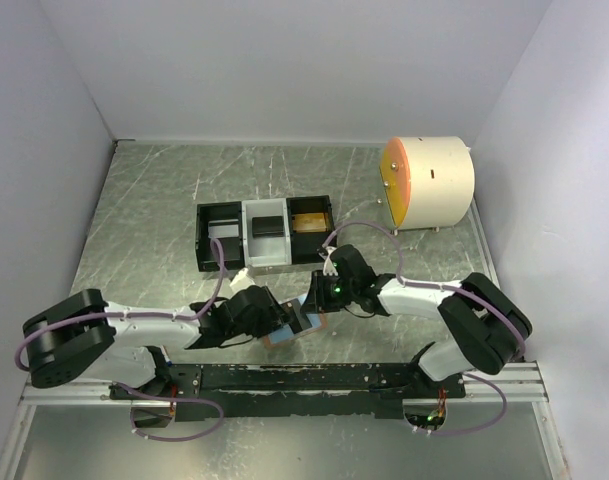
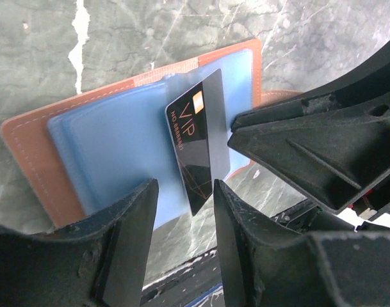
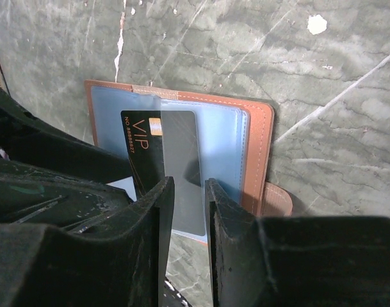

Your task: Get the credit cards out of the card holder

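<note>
The salmon-pink card holder [image 1: 281, 339] [image 2: 28, 153] [image 3: 259, 147] lies open on the table between both arms, its pale blue pocket panels facing up. A black credit card [image 2: 198, 141] [image 3: 143, 147] marked VIP sticks partly out of a pocket, tilted up from the panel. My left gripper [image 1: 276, 320] [image 2: 185, 211] is open, and the card's lower corner hangs between its fingers untouched. My right gripper [image 1: 310, 306] [image 3: 189, 204] stands over the holder's other half, jaws a narrow gap apart. One of its fingers [image 2: 297, 153] ends at the card's edge. No other cards show.
A black-and-grey three-compartment tray [image 1: 199, 240] sits behind the arms. A cream cylinder with an orange face [image 1: 434, 180] stands at the back right. The arms' black mounting rail [image 1: 314, 378] runs along the near edge. White walls close in the table on three sides.
</note>
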`<state>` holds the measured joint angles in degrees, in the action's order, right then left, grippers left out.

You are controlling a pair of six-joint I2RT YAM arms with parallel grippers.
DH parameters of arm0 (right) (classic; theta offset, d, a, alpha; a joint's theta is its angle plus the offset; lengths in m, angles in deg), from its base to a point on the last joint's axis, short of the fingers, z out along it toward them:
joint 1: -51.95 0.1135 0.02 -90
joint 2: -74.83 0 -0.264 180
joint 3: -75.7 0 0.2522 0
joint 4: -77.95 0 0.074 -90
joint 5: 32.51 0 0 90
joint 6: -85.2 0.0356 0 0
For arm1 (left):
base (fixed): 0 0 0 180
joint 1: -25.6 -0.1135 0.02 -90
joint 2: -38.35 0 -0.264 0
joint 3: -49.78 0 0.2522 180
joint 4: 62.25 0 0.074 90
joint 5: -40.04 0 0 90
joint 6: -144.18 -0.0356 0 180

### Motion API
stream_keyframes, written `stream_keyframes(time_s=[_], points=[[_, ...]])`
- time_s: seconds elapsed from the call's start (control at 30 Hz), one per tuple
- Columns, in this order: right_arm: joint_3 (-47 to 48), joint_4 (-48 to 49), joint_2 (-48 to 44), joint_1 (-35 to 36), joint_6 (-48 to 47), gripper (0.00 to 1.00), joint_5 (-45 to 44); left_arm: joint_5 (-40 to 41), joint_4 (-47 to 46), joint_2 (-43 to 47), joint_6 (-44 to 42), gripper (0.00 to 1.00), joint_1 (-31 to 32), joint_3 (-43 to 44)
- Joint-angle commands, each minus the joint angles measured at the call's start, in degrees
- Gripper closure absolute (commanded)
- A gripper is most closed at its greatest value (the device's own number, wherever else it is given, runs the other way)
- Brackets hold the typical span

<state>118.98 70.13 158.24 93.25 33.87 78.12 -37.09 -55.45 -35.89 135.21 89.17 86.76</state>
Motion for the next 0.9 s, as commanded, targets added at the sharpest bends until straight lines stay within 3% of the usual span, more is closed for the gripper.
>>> stream_keyframes(time_s=[0.0,0.13,0.27,0.43,0.6,0.87], points=[[-2.7,-2.5,1.4,-0.1,-0.3,0.73,-1.6,-0.3,-6.7,-5.1,0.9,0.48,0.1,-0.5],[-3.1,-2.1,1.6,-0.1,-0.1,0.73,-1.1,-1.0,-14.7,-11.4,4.8,0.56,0.6,-0.8],[-3.6,-3.0,0.8,-0.1,-0.4,0.73,-1.8,-0.1,-19.1,-12.0,7.3,0.64,1.0,-3.4],[-4.5,-2.8,0.2,-0.1,-0.1,0.73,-2.4,1.9,-14.1,-8.4,7.6,0.72,1.1,-4.2],[-4.2,-2.5,0.6,-0.2,0.0,0.73,-2.3,3.6,-8.2,-4.7,6.5,0.92,1.2,-3.5],[-1.5,-5.2,0.6,-0.2,-1.8,0.73,-2.6,4.2,-7.1,0.5,6.6,0.93,1.2,-6.3]])
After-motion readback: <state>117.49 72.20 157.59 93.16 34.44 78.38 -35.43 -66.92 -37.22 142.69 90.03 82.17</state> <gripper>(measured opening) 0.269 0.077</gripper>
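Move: The VIP card, half out of its clear sleeve, has its middle about 4 cm to the left hand's right, 1 cm ahead and 2 cm below. The open card holder under it is centred about 3 cm right and 1 cm ahead of that hand; the three-part box lies some 19 cm ahead and 4 cm left. From the right hand, the card's middle is roughly 2 cm left, 1 cm back and slightly below. The left hand slips about 3 cm to the right, a little forward and down, to the bare left part of the VIP card, its wrist rolling some 10 degrees so its left side dips, and its half-open fingers begin closing on the way. They go on closing to nearly shut, pinching the card as the hand draws about 2 cm back to the left and then lifts about 1.5 cm, while the right hand stays put with its fingertips down at the clear sleeve, seeming to hold it. ##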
